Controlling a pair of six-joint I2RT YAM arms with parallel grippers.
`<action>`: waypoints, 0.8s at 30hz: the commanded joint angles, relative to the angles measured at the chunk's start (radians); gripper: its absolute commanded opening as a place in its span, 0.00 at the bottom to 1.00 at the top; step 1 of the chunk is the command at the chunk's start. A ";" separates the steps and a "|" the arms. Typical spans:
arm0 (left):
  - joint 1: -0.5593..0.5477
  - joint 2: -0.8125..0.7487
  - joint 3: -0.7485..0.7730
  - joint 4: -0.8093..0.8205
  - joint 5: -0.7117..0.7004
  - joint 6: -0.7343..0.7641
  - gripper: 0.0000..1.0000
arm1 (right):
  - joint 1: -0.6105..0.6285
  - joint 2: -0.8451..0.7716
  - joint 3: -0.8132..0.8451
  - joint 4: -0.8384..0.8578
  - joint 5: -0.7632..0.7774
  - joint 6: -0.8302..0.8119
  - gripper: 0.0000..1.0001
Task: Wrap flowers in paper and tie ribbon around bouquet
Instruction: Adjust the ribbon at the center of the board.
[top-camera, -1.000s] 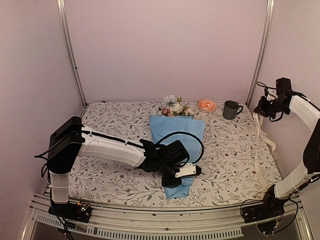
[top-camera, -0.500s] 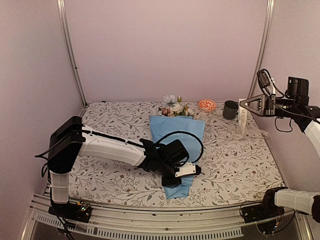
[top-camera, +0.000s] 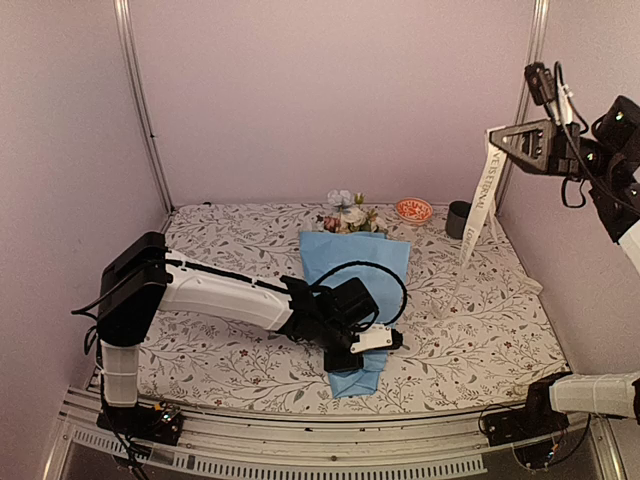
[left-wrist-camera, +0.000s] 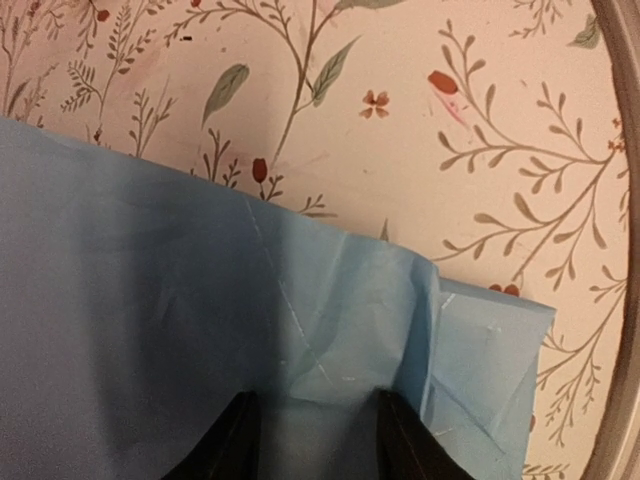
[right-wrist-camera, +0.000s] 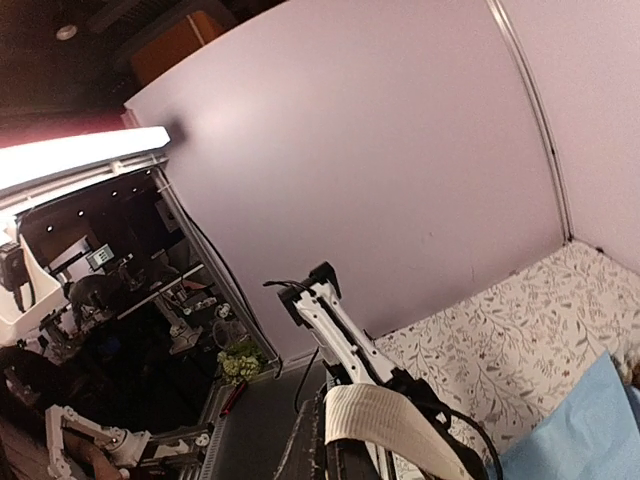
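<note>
The bouquet lies along the middle of the table, a light blue paper (top-camera: 355, 262) cone with the flowers (top-camera: 350, 215) sticking out at its far end. My left gripper (top-camera: 366, 341) is part open around the cone's narrow near end. In the left wrist view the crumpled blue paper (left-wrist-camera: 330, 330) bulges up between the dark fingers (left-wrist-camera: 236, 442). My right gripper (top-camera: 497, 136) hangs high at the right, shut on the cream ribbon (top-camera: 481, 193), which drops from it toward the tablecloth. In the right wrist view the ribbon (right-wrist-camera: 395, 420) lies folded over the right gripper (right-wrist-camera: 345, 462).
An orange patterned bowl (top-camera: 413, 209) and a dark mug (top-camera: 458, 214) stand at the back right, the mug just behind the hanging ribbon. The white leaf-printed tablecloth (top-camera: 230, 240) covers the table. A metal frame post (top-camera: 525, 90) rises close to my right gripper.
My right arm has swung up and inward from the table's right edge, lifting the ribbon so that it hangs over the table's right side. The left arm and bouquet have not moved.
</note>
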 joint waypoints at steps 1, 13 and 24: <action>0.007 0.041 0.010 -0.043 0.036 -0.006 0.41 | 0.014 0.012 0.193 0.212 -0.050 0.169 0.00; 0.012 0.047 0.016 -0.053 0.045 -0.004 0.41 | -0.137 0.096 -0.232 -0.212 0.305 -0.015 0.00; 0.015 0.049 0.019 -0.054 0.055 0.001 0.42 | -0.200 0.394 -0.183 -0.504 0.978 -0.352 0.03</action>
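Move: The blue-paper bouquet lies with its middle about 17 cm ahead of the right hand, 19 cm to its left and some 48 cm below; the ribbon hangs from this hand's shut fingers. The flower heads are about 50 cm ahead, 19 cm left; the bowl is 50 cm straight ahead, and the mug 43 cm ahead, 13 cm right, all at table level. From the left hand the bouquet's middle is about 17 cm ahead, 4 cm left, just below. The ribbon, still pinched by one end in the right fingers, is flicked like a whip: the hand first lifts and draws back some 8 cm, then swings fast down about 35 cm and forward 25 cm, drifting right, towards the board beside the bouquet. The wrist turns clockwise and tips down, so that the fingers, at first pointing left, end up pointing forward-left and down; they stay shut. ##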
